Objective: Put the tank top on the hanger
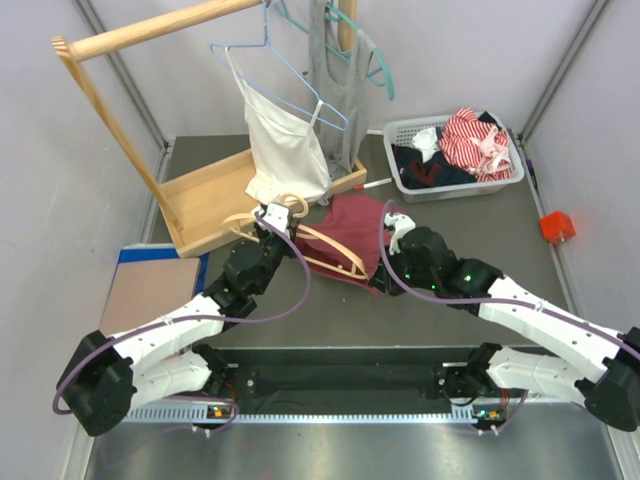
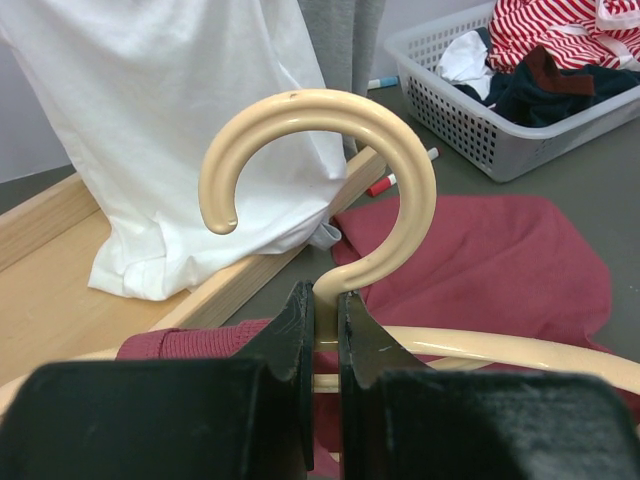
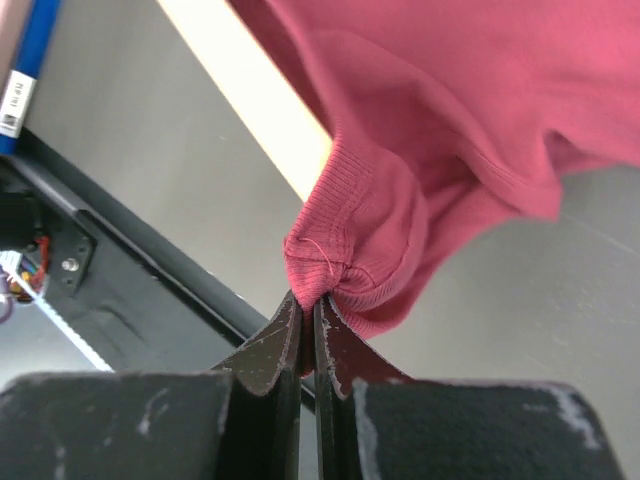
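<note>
The maroon tank top lies bunched at the table's middle, partly draped over the tan hanger. My left gripper is shut on the base of the hanger's cream hook, with the tank top behind it. My right gripper is shut on a ribbed edge of the tank top and holds it lifted off the table. One tan hanger arm passes under the fabric in the right wrist view.
A wooden rack stands at the back left with a white camisole on a blue wire hanger and a grey top on a teal hanger. A white basket of clothes sits back right. An orange block lies right.
</note>
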`<state>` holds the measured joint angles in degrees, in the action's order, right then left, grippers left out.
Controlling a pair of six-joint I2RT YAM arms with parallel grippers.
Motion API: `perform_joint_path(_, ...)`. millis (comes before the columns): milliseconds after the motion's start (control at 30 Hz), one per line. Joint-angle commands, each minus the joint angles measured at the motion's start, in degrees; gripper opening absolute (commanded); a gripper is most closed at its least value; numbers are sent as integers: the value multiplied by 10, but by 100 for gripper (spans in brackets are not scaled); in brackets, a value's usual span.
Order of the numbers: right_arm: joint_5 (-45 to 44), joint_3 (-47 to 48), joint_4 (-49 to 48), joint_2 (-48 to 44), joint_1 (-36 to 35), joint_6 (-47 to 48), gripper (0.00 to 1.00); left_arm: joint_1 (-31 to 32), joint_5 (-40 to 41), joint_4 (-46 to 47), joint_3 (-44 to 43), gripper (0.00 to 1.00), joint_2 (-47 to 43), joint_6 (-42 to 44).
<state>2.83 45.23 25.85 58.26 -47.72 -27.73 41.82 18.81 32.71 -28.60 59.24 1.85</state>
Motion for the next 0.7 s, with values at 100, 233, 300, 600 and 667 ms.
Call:
perform_joint_path(100, 2, 47, -54, 25, -13, -3, 0, 10, -4, 71, 4, 0, -5, -18)
perform_joint_path(233, 14, 56, -93, 50, -17, -6, 0, 10, -11, 75, 3, 0, -10, -41)
perform_joint_path(300, 13, 61, -101, 58, -18, -5, 0, 10, -19, 76, 3, 0, -11, -52)
perform_joint_path(600, 8, 109, -128, 101, -20, 7, 0, 10, -23, 63, 8, 0, -27, -62)
perform_joint_path(667, 12, 117, -133, 111, -20, 8, 0, 10, -22, 66, 13, 0, -35, -65)
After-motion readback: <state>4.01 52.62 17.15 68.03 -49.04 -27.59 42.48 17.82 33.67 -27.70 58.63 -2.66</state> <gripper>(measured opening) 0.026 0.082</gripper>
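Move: My right hand already pinches the tank top's free strap. The hanger's free end lies just beyond it, about 3 cm to its left, 2 cm ahead and slightly lower; the hanger's neck is some 19 cm left and 12 cm ahead, and the tank top's body spreads roughly 13 cm ahead, 5 cm left and 10 cm below. From my left hand, which holds that neck, the free end is about 16 cm right, 10 cm back and a little below. Keeping the strap pinched, I draw it with my right hand about 5 cm to the left while working forward and up some 3 cm each, past the hanger's free end and inward along its arm towards the neck. My left hand keeps its grip on the neck, easing barely a centimetre right and rolling slightly, as the counter-hold. ##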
